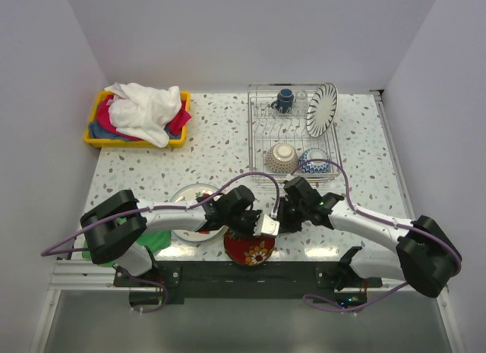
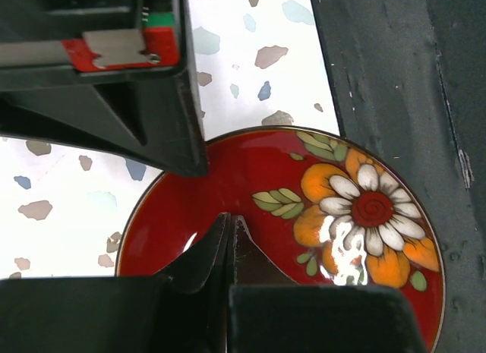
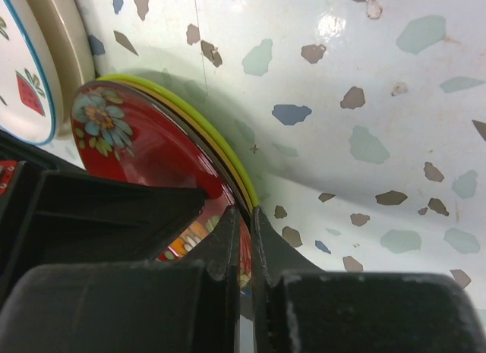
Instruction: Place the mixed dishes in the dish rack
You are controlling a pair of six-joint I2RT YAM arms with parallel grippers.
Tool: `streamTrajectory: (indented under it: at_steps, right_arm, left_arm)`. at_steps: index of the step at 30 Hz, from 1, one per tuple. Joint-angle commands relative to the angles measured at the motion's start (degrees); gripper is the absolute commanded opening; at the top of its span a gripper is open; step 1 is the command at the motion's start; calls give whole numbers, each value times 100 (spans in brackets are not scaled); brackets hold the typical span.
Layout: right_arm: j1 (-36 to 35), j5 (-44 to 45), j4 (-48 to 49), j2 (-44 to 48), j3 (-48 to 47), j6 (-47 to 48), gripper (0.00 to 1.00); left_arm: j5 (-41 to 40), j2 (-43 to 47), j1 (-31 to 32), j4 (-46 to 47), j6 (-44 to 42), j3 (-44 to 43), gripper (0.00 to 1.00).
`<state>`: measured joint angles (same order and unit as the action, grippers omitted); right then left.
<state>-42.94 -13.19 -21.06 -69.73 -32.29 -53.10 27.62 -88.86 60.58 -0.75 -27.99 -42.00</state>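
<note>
The red floral plate (image 1: 250, 250) lies at the table's near edge, between the two arms. My right gripper (image 3: 245, 212) is shut on its yellow-green rim (image 3: 241, 178), one finger on each side. My left gripper (image 2: 230, 220) is shut with nothing in it, its tips over the plate's red face (image 2: 304, 209) beside the flower. The dish rack (image 1: 252, 133) stands behind, holding the striped plate (image 1: 322, 108) upright, the dark blue mug (image 1: 285, 99) and two bowls (image 1: 282, 157) (image 1: 314, 162).
A white plate with a strawberry pattern (image 1: 190, 209) lies under my left arm, just left of the red plate. A yellow bin of cloths (image 1: 137, 118) sits at the back left. Something green (image 1: 156, 239) shows by the left arm's base.
</note>
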Motion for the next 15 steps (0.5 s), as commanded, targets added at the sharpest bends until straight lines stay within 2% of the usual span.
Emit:
streamTrajectory:
  at_steps: [1,5,7,11,14,15]
  right_arm:
    - [-22,141,181,30,4,1,0]
    - [5,291,-82,179,-189,352,0]
    - [22,334,-388,284,-479,782,0]
    - [22,352,-671,434,-962,1468,0]
    - [14,370,-715,391,-1086,1890,0]
    - [14,370,-707,347,-1147,2074,0]
  left_arm:
    - [-362,-167,42,-171,65,183,0]
    - [-529,-9,16,-372,127,-26,1]
    - [-600,367,-72,-898,188,-264,10]
    - [-486,1334,-318,-1672,66,-564,22]
    - [-660,2064,-502,-1727,82,-267,28]
    - [-861,2187,-625,-1613,248,-152,34]
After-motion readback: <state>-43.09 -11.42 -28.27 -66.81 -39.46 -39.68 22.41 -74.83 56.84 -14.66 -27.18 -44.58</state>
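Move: The red plate is already pinched at its right, far rim by the right hand, its middle about 7 cm left, 4 cm back and slightly below; the dish rack, where it is bound, lies some 30 cm ahead and 6 cm right. From the right hand the patterned bowl stands about 23 cm ahead, almost straight out, and the watermelon plate 26 cm left, 6 cm ahead. From the left hand, the red plate's middle is about 4 cm left, 3 cm back, 2 cm lower. The red plate's right, far rim is raised off the stack by the right hand, which keeps its pinch and, after a short hold, rises about 3.5 cm and eases slightly forward, tipping its fingers up and turning counter-clockwise some 10 degrees each. The left hand, its shut fingertips resting on the plate's face, comes away: up 6 cm, also left and a little forward, opening about a quarter. ##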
